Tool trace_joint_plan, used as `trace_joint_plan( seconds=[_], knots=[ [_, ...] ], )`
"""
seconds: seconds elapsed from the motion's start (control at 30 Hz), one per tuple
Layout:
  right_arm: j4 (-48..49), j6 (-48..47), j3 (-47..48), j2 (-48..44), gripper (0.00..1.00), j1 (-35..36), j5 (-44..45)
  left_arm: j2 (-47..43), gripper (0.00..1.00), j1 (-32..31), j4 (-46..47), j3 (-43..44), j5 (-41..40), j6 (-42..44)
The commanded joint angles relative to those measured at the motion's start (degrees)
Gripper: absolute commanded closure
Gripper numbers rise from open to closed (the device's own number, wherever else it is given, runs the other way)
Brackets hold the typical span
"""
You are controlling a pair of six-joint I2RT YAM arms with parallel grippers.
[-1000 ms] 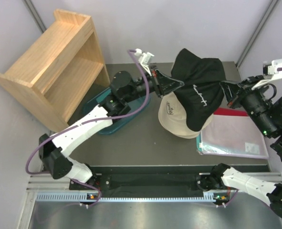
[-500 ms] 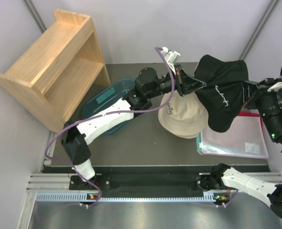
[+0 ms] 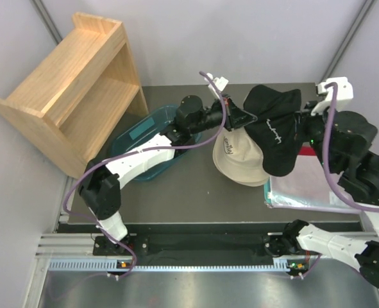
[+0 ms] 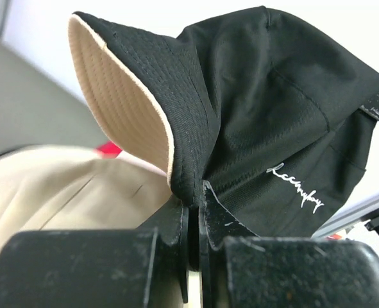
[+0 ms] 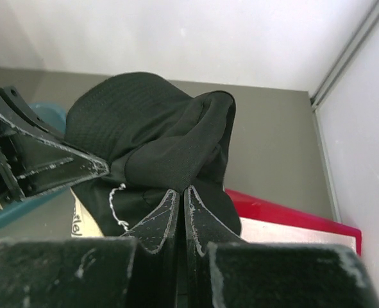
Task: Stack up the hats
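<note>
A black hat (image 3: 276, 131) hangs in the air, stretched between my two grippers. My left gripper (image 3: 248, 117) is shut on its brim edge, whose cream underside (image 4: 122, 109) shows in the left wrist view. My right gripper (image 3: 299, 128) pinches the black fabric (image 5: 167, 144) on the opposite side and is shut on it. Under the black hat a cream-beige hat (image 3: 240, 160) with dark lettering lies on the table; its right part is covered. The left gripper's fingers (image 5: 54, 163) show at the left of the right wrist view.
A wooden shelf unit (image 3: 74, 83) stands at the far left. A teal tub (image 3: 141, 138) lies under the left arm. A clear folder with a red edge (image 3: 311, 186) lies at the right, beside the beige hat.
The black hat swung out to the right, then came back left over the beige hat. Both arms moved with it, and the right wrist turned.
</note>
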Motion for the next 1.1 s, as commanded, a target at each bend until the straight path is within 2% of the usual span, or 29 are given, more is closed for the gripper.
trace_joint_plan(
  seconds=[0.0, 0.17, 0.47, 0.57, 0.83, 0.93, 1.07],
  knots=[
    [9.68, 0.58, 0.33, -1.21, 1.0, -0.13, 0.47, -6.24, 1.0, 3.54, -1.51, -7.14, -2.03, -0.4],
    [10.3, 1.37, -1.08, 0.02, 1.0, -0.13, -0.59, -10.73, 1.0, 6.71, 3.5, -15.94, -0.71, -6.45],
    [10.47, 1.81, -1.52, 1.25, 1.0, -0.04, -1.12, -16.53, 1.0, 9.08, 5.16, -22.88, -0.27, -11.03],
    [10.74, 1.9, -1.78, 1.69, 1.0, -0.13, -1.2, -17.24, 1.0, 11.1, 10.86, -27.1, 1.74, -16.29],
    [10.83, 1.64, -1.87, 3.53, 1.0, -0.13, -1.12, -21.1, 1.0, 12.42, 18.26, -33.09, 3.77, -23.95],
    [11.35, 1.81, -2.66, 4.24, 1.0, -0.13, -1.47, -22.25, 1.0, 12.42, 15.81, -33.53, 2.99, -22.56],
    [11.62, 2.6, -4.77, 5.56, 1.0, -0.13, -2.08, -23.57, 1.0, 14.09, 15.1, -38.88, 1.66, -22.11]
  ],
)
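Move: Between the two grippers hangs the black hat, already pinched by both. The beige hat stack it is meant for lies about 3 cm back and 3 cm to the right of the left hand, some 22 cm below. From the right hand the stack is about 4 cm ahead, 4 cm to the left and 30 cm down. The blue bin stands roughly 32 cm to the left of the stack, about level with it. The plastic folders lie some 21 cm to the right hand's right and 2 cm back. Carrying the black hat across between them, both hands travel left and keep their pinch. The left leads by about 12 cm, sinking a little, its fingers tipping downward. The right follows about 7.5 cm towards the beige stack, easing down 4 cm and slightly forward, turning some 10 degrees counter-clockwise, so the gap between the grippers widens. ##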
